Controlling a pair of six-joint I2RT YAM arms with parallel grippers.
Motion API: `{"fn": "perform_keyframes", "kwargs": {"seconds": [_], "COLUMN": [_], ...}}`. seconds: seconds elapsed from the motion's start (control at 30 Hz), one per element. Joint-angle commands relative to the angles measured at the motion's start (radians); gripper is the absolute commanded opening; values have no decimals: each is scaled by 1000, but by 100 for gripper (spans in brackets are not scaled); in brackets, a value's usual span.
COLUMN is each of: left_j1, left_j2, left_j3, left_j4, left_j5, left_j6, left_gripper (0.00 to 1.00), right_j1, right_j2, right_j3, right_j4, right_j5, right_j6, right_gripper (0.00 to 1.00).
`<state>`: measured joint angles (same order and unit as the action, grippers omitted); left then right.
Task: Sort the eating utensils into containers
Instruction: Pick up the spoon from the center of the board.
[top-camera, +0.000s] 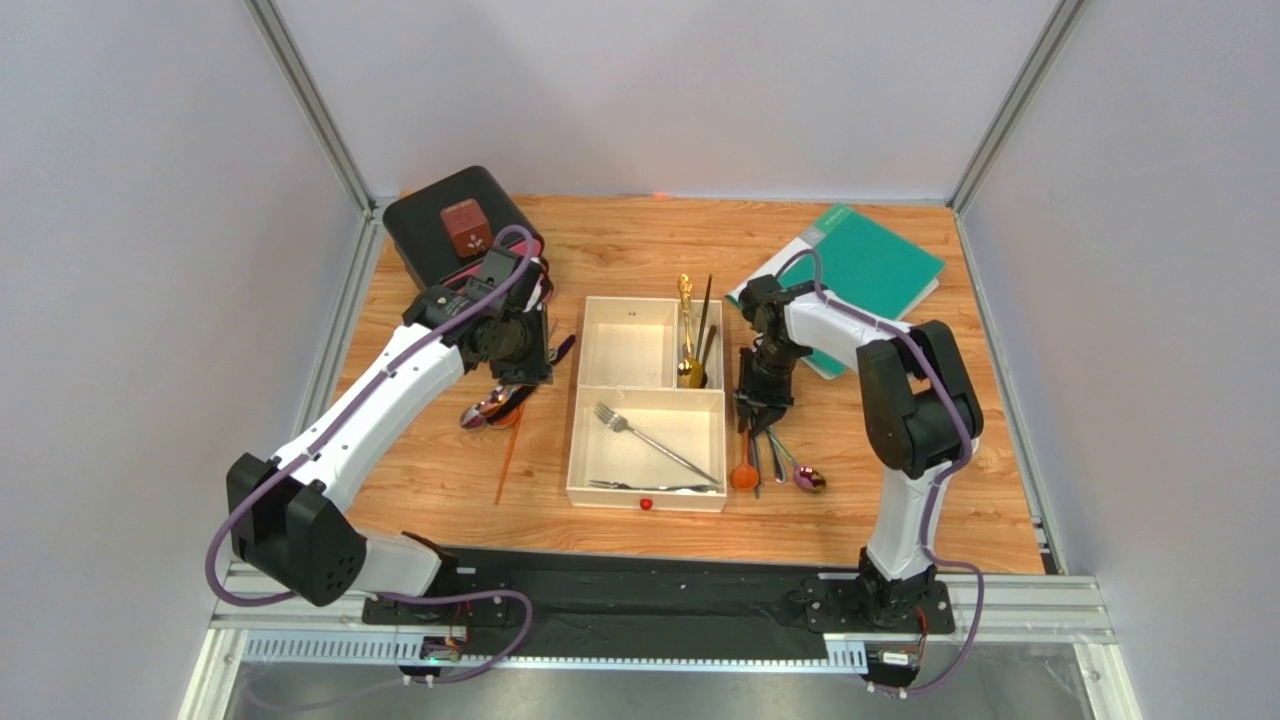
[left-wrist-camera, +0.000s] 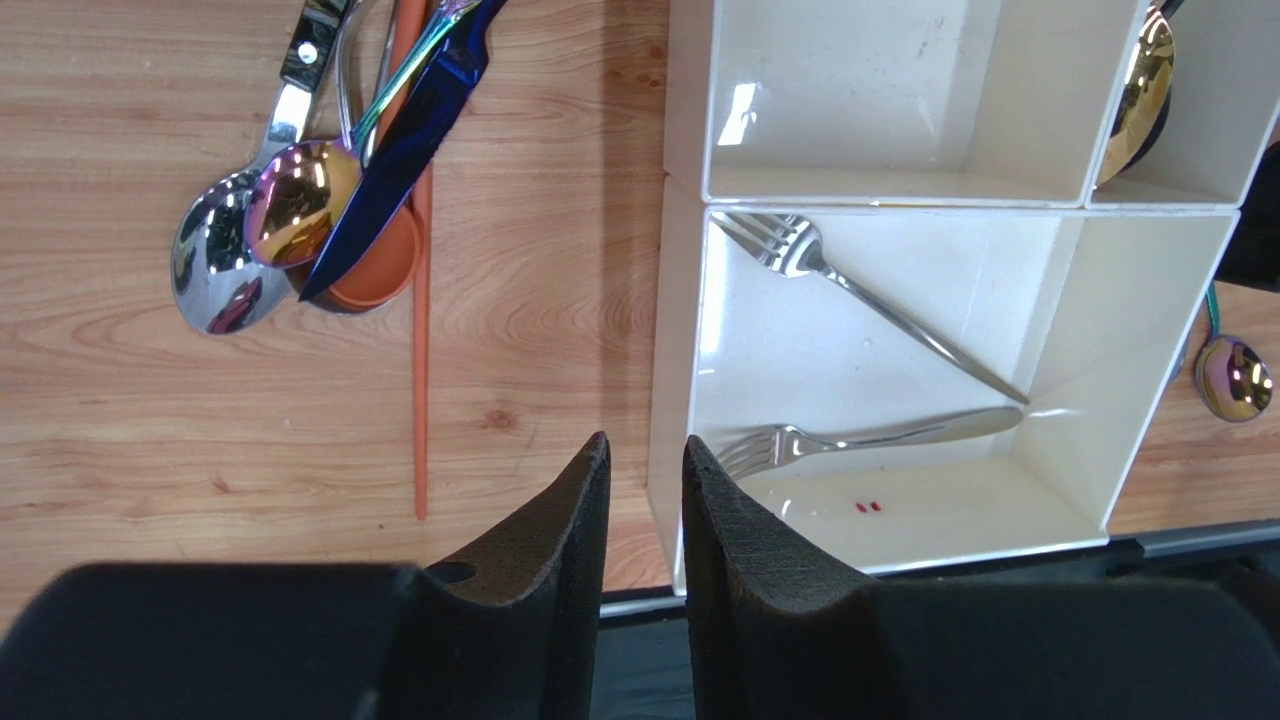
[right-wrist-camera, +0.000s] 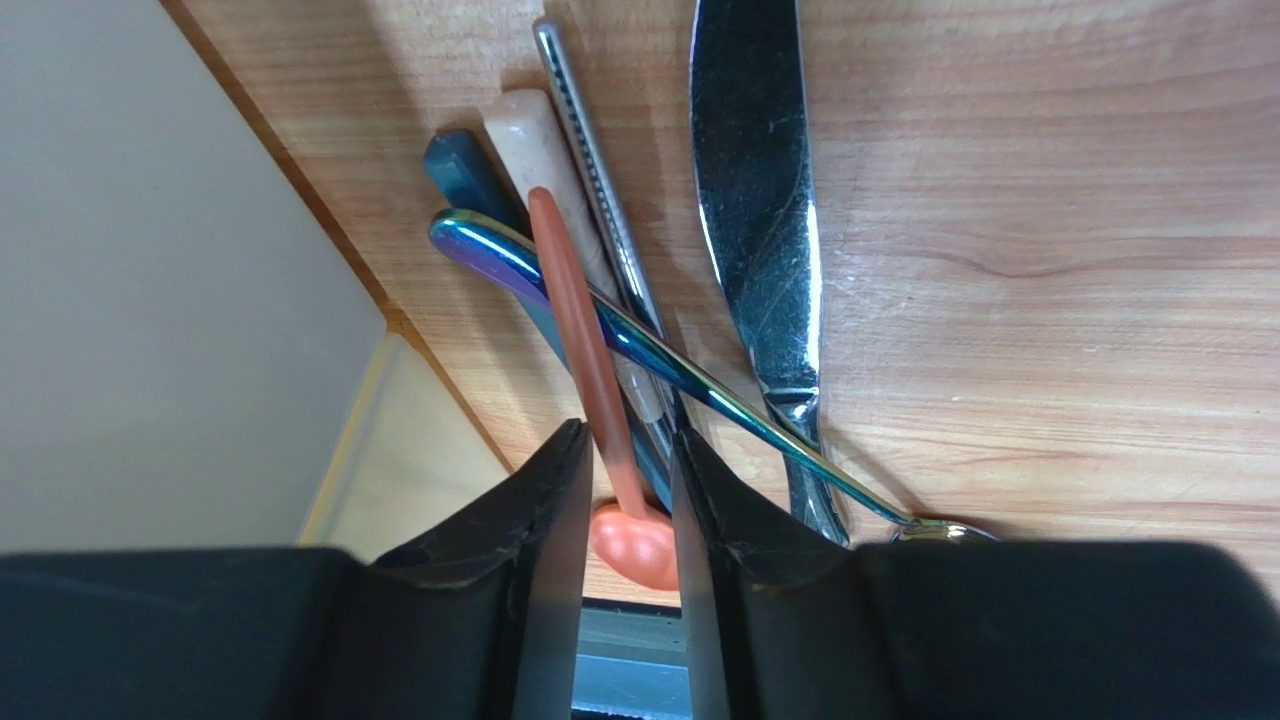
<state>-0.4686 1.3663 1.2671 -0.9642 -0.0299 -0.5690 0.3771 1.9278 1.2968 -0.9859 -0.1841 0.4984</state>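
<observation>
The cream tray (top-camera: 579, 435) holds two silver forks (left-wrist-camera: 872, 308) in its large compartment and gold and black utensils (top-camera: 691, 338) in a small one. My left gripper (left-wrist-camera: 643, 443) hangs open and empty above the tray's left wall, near a pile of a silver spoon (left-wrist-camera: 211, 270), an iridescent spoon (left-wrist-camera: 301, 203), a blue knife (left-wrist-camera: 413, 135) and an orange chopstick (left-wrist-camera: 421, 345). My right gripper (right-wrist-camera: 619, 435) is low over the pile right of the tray. Its narrowly open jaws stand astride the orange spoon (right-wrist-camera: 579, 330), beside an iridescent handle (right-wrist-camera: 661, 360) and a silver knife (right-wrist-camera: 759, 180).
A black box (top-camera: 428, 210) with a red-brown block (top-camera: 464, 228) on it stands at the back left. A teal folder (top-camera: 864, 263) lies at the back right. The tray's front rim carries a red dot (top-camera: 645, 504). Another iridescent spoon (top-camera: 809, 479) lies near the right pile.
</observation>
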Motion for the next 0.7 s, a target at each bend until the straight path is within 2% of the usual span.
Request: {"fn": "perform_keyframes", "kwargs": {"seconds": [0.0, 0.17, 0.4, 0.67], "left_j1": [4, 4, 4, 4], "left_j2": [2, -10, -4, 28], "left_j3": [46, 43, 34, 40], "left_j4": [10, 10, 21, 22], "left_j5": [5, -5, -4, -4], "left_j6": [29, 32, 34, 32], "left_gripper": [30, 30, 30, 31], "right_j1": [6, 5, 6, 13], "right_j2": [8, -41, -107, -289], "right_j3": [16, -24, -28, 112], "right_j4": [10, 1, -59, -209], "right_j5": [15, 49, 63, 57], "right_j6": [-15, -34, -44, -35], "right_gripper": [29, 5, 0, 0]}}
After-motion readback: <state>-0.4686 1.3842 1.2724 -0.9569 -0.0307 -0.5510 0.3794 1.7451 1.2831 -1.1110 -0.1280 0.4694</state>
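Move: The orange spoon's slim handle already lies between the right hand's open fingers; its middle is about 1 cm back, 1 cm left and 1 cm below, with the bowl towards the base. Beneath it crosses the rainbow spoon, centred roughly 1 cm back and 2 cm right; the steel knife is some 3 cm right and 1 cm ahead. The tray's middle is about 12 cm left, 2 cm ahead. From the left hand the orange spoon is roughly 23 cm right, 2 cm back, 16 cm below. Upwards in the main, by about 5 cm and gathering speed late: the right hand first shuts its fingers low over the pile, pinching the orange spoon's handle, then slides about 2 cm back and 2 cm right, away from the tray, before lifting clear. The fingers stay shut on the handle and keep pointing nearly straight down. ##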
